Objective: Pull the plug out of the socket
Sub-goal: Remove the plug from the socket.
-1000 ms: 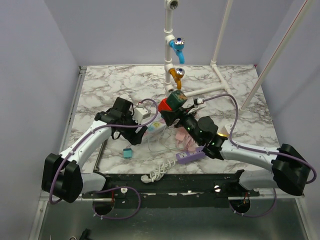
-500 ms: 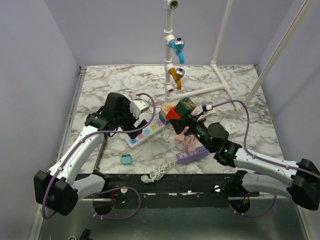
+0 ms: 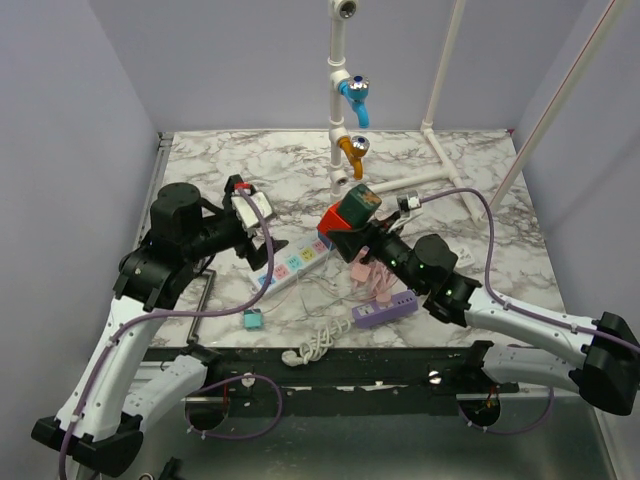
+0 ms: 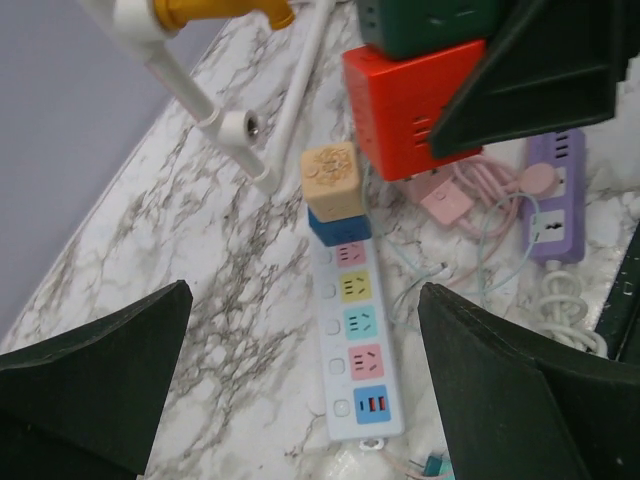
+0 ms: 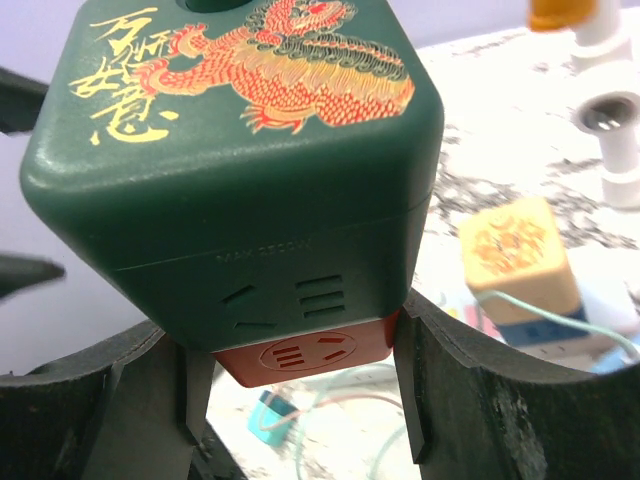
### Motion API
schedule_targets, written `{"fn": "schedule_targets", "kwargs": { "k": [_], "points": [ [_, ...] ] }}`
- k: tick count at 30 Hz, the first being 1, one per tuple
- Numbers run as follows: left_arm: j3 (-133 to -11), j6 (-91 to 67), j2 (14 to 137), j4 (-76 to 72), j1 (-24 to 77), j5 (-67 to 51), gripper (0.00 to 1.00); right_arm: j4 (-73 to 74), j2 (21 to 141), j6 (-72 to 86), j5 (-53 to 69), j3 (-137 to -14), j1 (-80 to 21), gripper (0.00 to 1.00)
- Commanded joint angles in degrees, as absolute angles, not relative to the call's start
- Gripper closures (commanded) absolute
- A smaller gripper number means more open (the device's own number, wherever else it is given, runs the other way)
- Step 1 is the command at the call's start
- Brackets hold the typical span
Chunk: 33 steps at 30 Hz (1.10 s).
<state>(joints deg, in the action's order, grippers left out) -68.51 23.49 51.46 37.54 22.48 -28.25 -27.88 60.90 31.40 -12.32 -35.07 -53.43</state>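
The socket is a white power strip with coloured outlets, lying flat on the marble table. A tan cube on a blue plug sits in its far end. The plug, a green cube stacked on a red cube, hangs in the air clear of the strip. My right gripper is shut on the red cube's sides. My left gripper hovers open above the strip's near end, holding nothing.
A purple power strip and a pink cable bundle lie right of the white strip. A small teal plug and a coiled white cord lie near the front edge. A white pipe frame with blue and yellow taps stands behind.
My left gripper opened, let go of the white strip and pulled up and back to the left. The strip settled flat on the table. My right gripper kept the cube stack raised.
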Motion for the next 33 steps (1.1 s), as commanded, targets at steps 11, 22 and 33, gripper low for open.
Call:
{"fn": "schedule_targets", "kwargs": {
  "k": [11, 22, 33],
  "points": [
    [-45.71, 26.27, 38.45, -0.36, 32.96, -25.43, 0.01, -47.78, 63.54, 41.25, -8.14, -39.12, -53.64, 0.99],
    [-44.35, 26.96, 40.78, -8.15, 43.49, -12.93, 0.01, -53.0, 67.57, 43.42, -4.51, -41.18, -53.62, 0.99],
    [-43.62, 31.54, 45.45, -11.87, 46.62, -6.87, 0.02, -53.96, 69.68, 44.68, -4.02, -42.52, -54.04, 0.99]
  ]
}}
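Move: The green plug sits on the red socket cube held in the right hand. From the open left hand, the green plug is about 15 cm right, 3 cm ahead and 1 cm above; the red cube about 11 cm right, level fore and aft, 2 cm lower. The white power strip's middle is roughly 4 cm ahead, 6 cm right and 22 cm down. From the right hand, the green plug is some 4 cm right, 2 cm ahead and 3 cm up. Swinging right about 7 cm towards the held pair, the wide-open left hand first dips nearly 3 cm, then rises past its starting height, its fingers tipping up some 30 degrees. Meanwhile the right hand keeps its grip on the red cube and lifts about 8 cm while easing left, its left side rolling up, to bring the pair towards the left fingers. The left fingers come close without closing. ##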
